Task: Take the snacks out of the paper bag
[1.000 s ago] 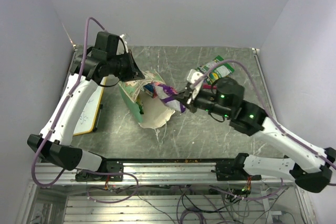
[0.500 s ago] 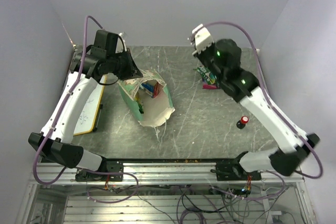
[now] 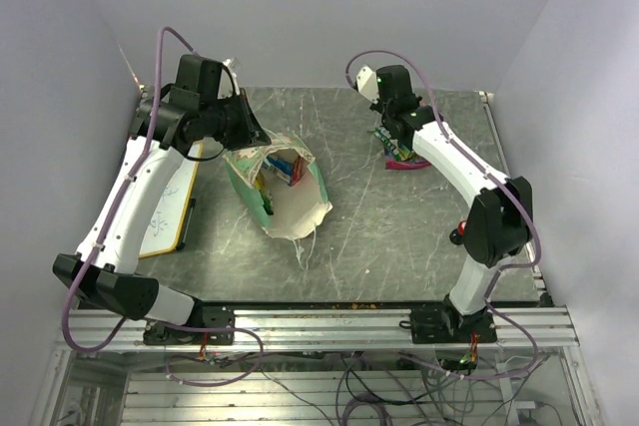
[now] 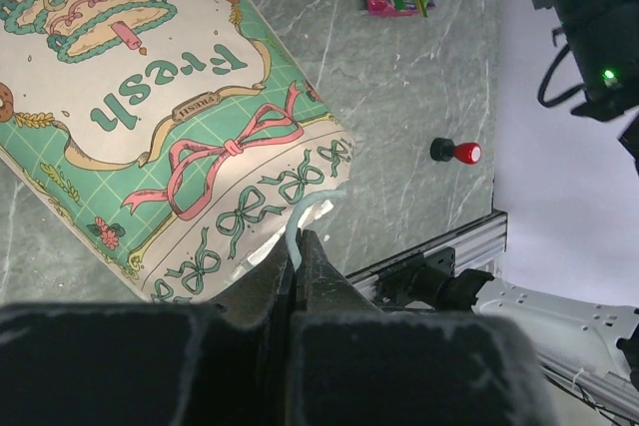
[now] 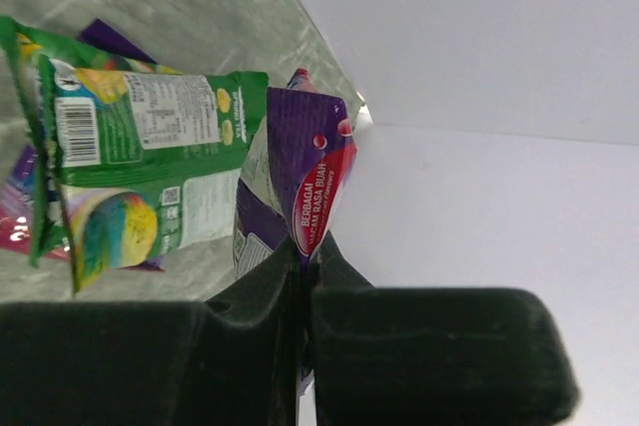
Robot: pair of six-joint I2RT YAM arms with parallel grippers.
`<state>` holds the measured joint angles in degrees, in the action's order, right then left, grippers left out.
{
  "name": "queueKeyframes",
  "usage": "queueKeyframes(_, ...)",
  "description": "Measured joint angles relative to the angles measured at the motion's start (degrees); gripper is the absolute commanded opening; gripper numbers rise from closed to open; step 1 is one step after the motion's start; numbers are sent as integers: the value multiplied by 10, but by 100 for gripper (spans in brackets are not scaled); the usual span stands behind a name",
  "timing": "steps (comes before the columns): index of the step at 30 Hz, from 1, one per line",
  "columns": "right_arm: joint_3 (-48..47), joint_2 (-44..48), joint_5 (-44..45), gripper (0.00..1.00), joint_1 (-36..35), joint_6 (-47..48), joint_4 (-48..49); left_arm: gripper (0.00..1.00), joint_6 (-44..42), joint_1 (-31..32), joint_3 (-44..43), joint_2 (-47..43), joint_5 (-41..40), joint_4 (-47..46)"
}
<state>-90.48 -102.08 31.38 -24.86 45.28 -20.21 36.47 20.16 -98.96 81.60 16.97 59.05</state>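
Observation:
The paper bag [image 3: 285, 202] lies on its side, mouth toward the front, with a few snacks [image 3: 288, 167] showing inside. My left gripper [image 3: 256, 137] is shut on the bag's white string handle [image 4: 300, 218], holding the mouth up; the printed front of the bag [image 4: 150, 117] fills the left wrist view. My right gripper [image 5: 308, 251] is shut on the edge of a purple-red snack packet [image 5: 300, 172], just beside a green packet [image 5: 140, 147] that lies on the table. From above, my right gripper [image 3: 391, 133] sits over that pile of snacks [image 3: 401, 154] at the back right.
A wood-framed whiteboard [image 3: 165, 207] lies along the left edge under the left arm. A small red-topped button [image 3: 460, 233] stands at the right, next to the right arm's elbow. Walls close in the table at the back and both sides.
My right arm has carried the purple packet from the bag's mouth up and across to the back right, then down beside the green packet. The left gripper has kept its hold.

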Motion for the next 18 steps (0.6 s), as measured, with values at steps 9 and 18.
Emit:
queueKeyframes(9, -4, -90, 34, 0, 19, 85, 58, 7, -14, -2, -16, 17, 0, 8)
queueKeyframes(18, 3, -129, 42, 0, 23, 97, 75, 7, -25, -7, -19, 25, 0, 10)
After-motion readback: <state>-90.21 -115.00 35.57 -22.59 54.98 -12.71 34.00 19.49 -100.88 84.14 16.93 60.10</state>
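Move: The pile of snacks already taken out, green bags over a pink-purple pack, lies some 21 cm below the right hand, about 8 cm ahead and 2 cm to its right. The red-capped bottle stands roughly 25 cm back and 14 cm right of that hand, some 22 cm lower; the paper bag is about 13 cm back, 37 cm left and 17 cm below. From the left hand, the snack pile is roughly 27 cm ahead, 42 cm right and 30 cm down. The purple-and-red snack pack, still pinched in the shut right fingers, is lowered about 8 cm towards the snack pile and carried some 4 cm forward on the way, the descent easing off at the end. The right wrist rolls roughly 15 degrees, its left side sinking, and keeps its grip; whether the pack reaches the pile can't be seen. ##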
